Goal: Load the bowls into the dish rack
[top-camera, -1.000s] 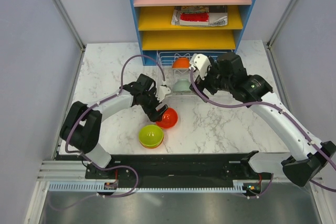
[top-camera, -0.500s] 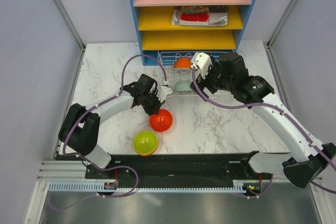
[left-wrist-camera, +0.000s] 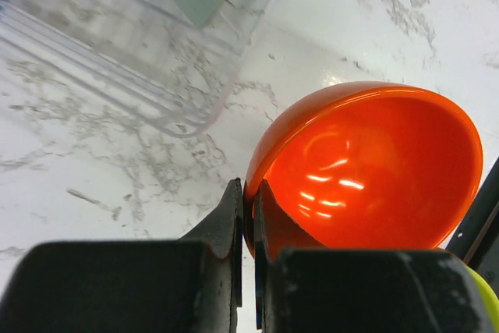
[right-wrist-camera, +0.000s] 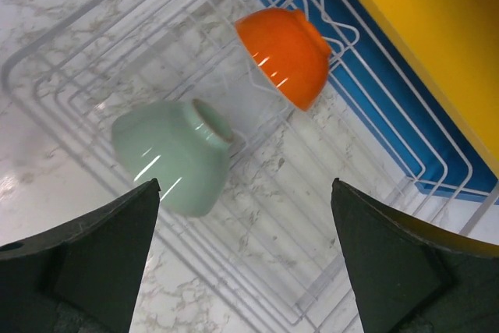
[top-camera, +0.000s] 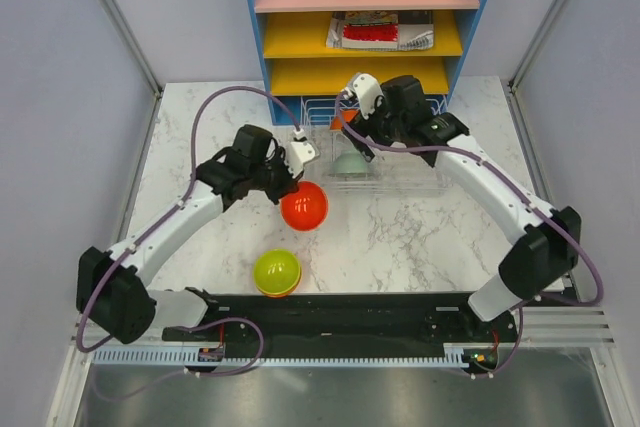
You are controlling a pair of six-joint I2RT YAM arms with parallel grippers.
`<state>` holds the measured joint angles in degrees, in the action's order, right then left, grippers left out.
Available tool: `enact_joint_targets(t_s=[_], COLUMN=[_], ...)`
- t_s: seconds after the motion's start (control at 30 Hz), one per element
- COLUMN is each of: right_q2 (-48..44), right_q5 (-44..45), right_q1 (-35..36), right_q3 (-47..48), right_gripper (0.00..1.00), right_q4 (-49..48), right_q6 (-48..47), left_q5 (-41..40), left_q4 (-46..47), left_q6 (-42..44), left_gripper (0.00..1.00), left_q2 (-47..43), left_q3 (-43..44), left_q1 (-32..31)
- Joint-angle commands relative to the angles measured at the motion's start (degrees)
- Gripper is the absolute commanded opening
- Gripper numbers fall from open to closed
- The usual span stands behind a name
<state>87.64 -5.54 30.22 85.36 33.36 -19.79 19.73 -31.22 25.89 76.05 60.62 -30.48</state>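
My left gripper is shut on the rim of a red bowl, which hangs tilted just above the marble; in the left wrist view one finger sits inside the red bowl and one outside. A lime green bowl lies open side up near the front edge. The dish rack stands at the back and holds an orange bowl and a pale mint bowl, both on their sides. My right gripper hovers open over the rack with nothing between its fingers.
A blue shelf unit with pink and yellow shelves rises directly behind the rack, carrying books and a brown box. The rack's clear tray lies just beyond the held bowl. Grey walls close in both sides of the table.
My left gripper closed on the red bowl's rim and lifted it, tipping it. The lime bowl shifted a little. The right arm swung back and left over the rack, still open.
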Motion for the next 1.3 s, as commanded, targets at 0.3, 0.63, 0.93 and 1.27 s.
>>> enact_joint_targets(t_s=[0.3,0.63,0.93,1.27], right_q2=[9.4,6.9,15.7,23.0], right_q5=[19.5,13.5,14.3,12.6], right_q1=[-2.6,-0.6,7.5,14.2], right_q3=[1.0,0.1,9.1,10.4], right_gripper=[0.98,0.98,0.98,0.98], right_q4=[-9.9,-5.8,-4.0,-4.2], right_q6=[3.2,0.9,0.5,-0.5], left_q5=[10.2,10.9,8.1,11.5], left_q4=[2.0,5.9,9.1,10.0], left_q6=[-3.0,-6.3,-11.0,-14.5], left_gripper=[0.02,0.02,0.02,0.02], left_q2=[-14.4,-17.9,-21.5,-22.3], left_q3=[7.5,0.6,-1.6,-1.9], left_q1=[22.0,24.6,34.2,46.6])
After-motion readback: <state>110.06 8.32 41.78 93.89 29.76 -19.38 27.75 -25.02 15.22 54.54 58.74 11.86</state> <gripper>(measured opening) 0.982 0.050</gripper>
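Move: The left hand already holds the red bowl by its rim. From it, the dish rack's middle lies about 14 cm ahead and 18 to the right, some 10 lower; the stacked yellow-green bowl is roughly 14 cm back, 3 left and 12 below. The open right hand has the mint bowl, standing in the rack, about 2 cm ahead, 7 left and 16 below, with the orange bowl some 9 cm straight beyond the mint bowl. Keeping its pinch on the red bowl's rim, the left hand carries it up and then on to the left, about 20 cm left and 13 up in all, away from the rack, turning some 40 degrees counter-clockwise. The open right hand first swings forward and right over the rack, then reverses well left and sinks, ending about 10 cm lower and 8 left, close over the mint bowl. ##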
